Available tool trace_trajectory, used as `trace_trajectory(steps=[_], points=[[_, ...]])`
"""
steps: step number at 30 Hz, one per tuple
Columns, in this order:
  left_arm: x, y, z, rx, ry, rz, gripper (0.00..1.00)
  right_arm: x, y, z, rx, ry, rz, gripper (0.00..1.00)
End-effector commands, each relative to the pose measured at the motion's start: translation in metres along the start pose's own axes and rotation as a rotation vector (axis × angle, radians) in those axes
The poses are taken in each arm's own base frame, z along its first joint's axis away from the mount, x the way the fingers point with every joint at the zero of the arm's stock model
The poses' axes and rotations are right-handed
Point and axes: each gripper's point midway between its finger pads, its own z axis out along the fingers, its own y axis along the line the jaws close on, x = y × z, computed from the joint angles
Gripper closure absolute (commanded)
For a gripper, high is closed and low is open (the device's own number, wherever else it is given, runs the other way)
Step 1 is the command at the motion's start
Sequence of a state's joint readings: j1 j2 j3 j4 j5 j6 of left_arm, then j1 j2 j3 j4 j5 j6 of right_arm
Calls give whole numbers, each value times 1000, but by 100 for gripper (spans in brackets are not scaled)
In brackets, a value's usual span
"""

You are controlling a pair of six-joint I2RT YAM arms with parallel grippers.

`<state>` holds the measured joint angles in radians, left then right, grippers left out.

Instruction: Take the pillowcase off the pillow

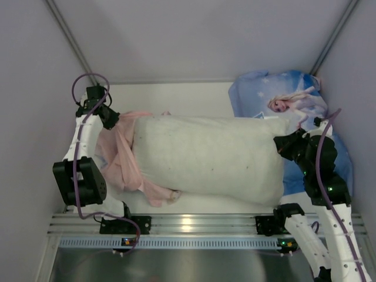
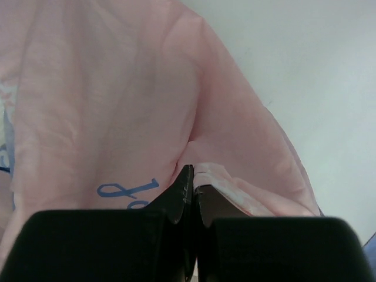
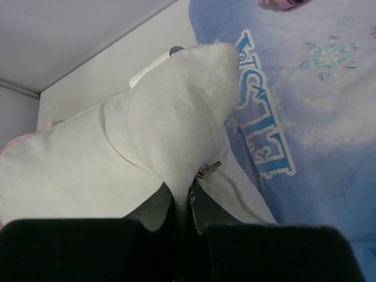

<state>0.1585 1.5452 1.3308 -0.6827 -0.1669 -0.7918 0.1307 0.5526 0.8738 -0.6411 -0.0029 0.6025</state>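
The plain white pillow (image 1: pixel 205 158) lies across the middle of the table, almost fully bare. The pillowcase (image 1: pixel 120 158), pale pink side out, is bunched at the pillow's left end. My left gripper (image 1: pixel 110 117) is shut on a fold of the pillowcase (image 2: pixel 117 106) at its far left corner, the fabric pinched between the fingertips (image 2: pixel 187 182). My right gripper (image 1: pixel 286 144) is shut on the right end of the pillow (image 3: pixel 170 117), pinching white fabric beside a small zipper pull (image 3: pixel 210 168).
A second pillow clad in blue Elsa print (image 1: pixel 282 100) lies at the back right, under and behind the right arm, with "ELSA" lettering (image 3: pixel 264 129). Booth walls rise on both sides. A metal rail (image 1: pixel 194 226) runs along the near edge.
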Motion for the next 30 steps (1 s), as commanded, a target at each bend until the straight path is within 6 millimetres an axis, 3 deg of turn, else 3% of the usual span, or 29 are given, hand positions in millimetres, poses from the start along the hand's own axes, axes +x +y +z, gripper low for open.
trace_trajectory(steps=[1, 5, 9, 10, 14, 18, 22, 23, 25, 26, 27, 29, 30], points=[[-26, -5, -6, 41, -97, -6, 100, -59, -20, -26, 166, -247, 11, 100], [-21, 24, -5, -57, -131, -11, 100, -93, -22, -37, 250, -338, -8, 100], [-26, 51, -21, -131, -226, -37, 100, -132, -25, -44, 358, -431, -20, 100], [-29, 58, -24, -155, -252, -28, 100, -150, -18, -44, 373, -451, -37, 100], [-33, 56, -36, -131, -272, -10, 100, -194, -6, -48, 420, -514, -62, 100], [-32, 46, -38, -85, -248, 5, 100, -215, 10, -38, 371, -508, -69, 100], [-26, 26, -37, 5, -187, 43, 100, -215, 4, -29, 392, -492, -58, 100], [-21, 17, -37, 54, -154, 60, 100, -215, 3, -27, 385, -487, -51, 100], [8, -33, -45, 355, -11, 147, 100, -206, 0, -17, 369, -452, -32, 100], [22, -51, -51, 472, 47, 179, 96, -201, -2, -13, 368, -435, -29, 100], [49, -81, -68, 632, 129, 266, 71, -194, -7, -6, 376, -411, -28, 100], [79, -95, -71, 640, 180, 377, 28, -188, -18, 0, 417, -401, -18, 100], [108, -105, -76, 620, 176, 497, 10, -181, -25, 5, 432, -381, -19, 100]])
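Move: Back and below the left hand, which still pinches its far corner, hangs the bunched pillowcase, its middle about 12 cm back, 4 cm right and 12 cm down; the pillow's left end lies some 8 cm back, 9 cm right and 10 cm down. The right hand still grips the pillow's right end, the pillow's middle about 24 cm left, level with it and 18 cm lower. The blue pillow is roughly 12 cm ahead, 14 cm right and 23 cm below that hand. Hoisting the pillow's end by its pinched cloth, the right hand climbs about 13 cm while carrying it right and forward over the blue pillow, twisting clockwise some 25 degrees, then eases down slightly. The left draws its corner back about 5 cm, dipping and rising, then opens wide, lets go and swings right over the pillowcase, turning clockwise. ##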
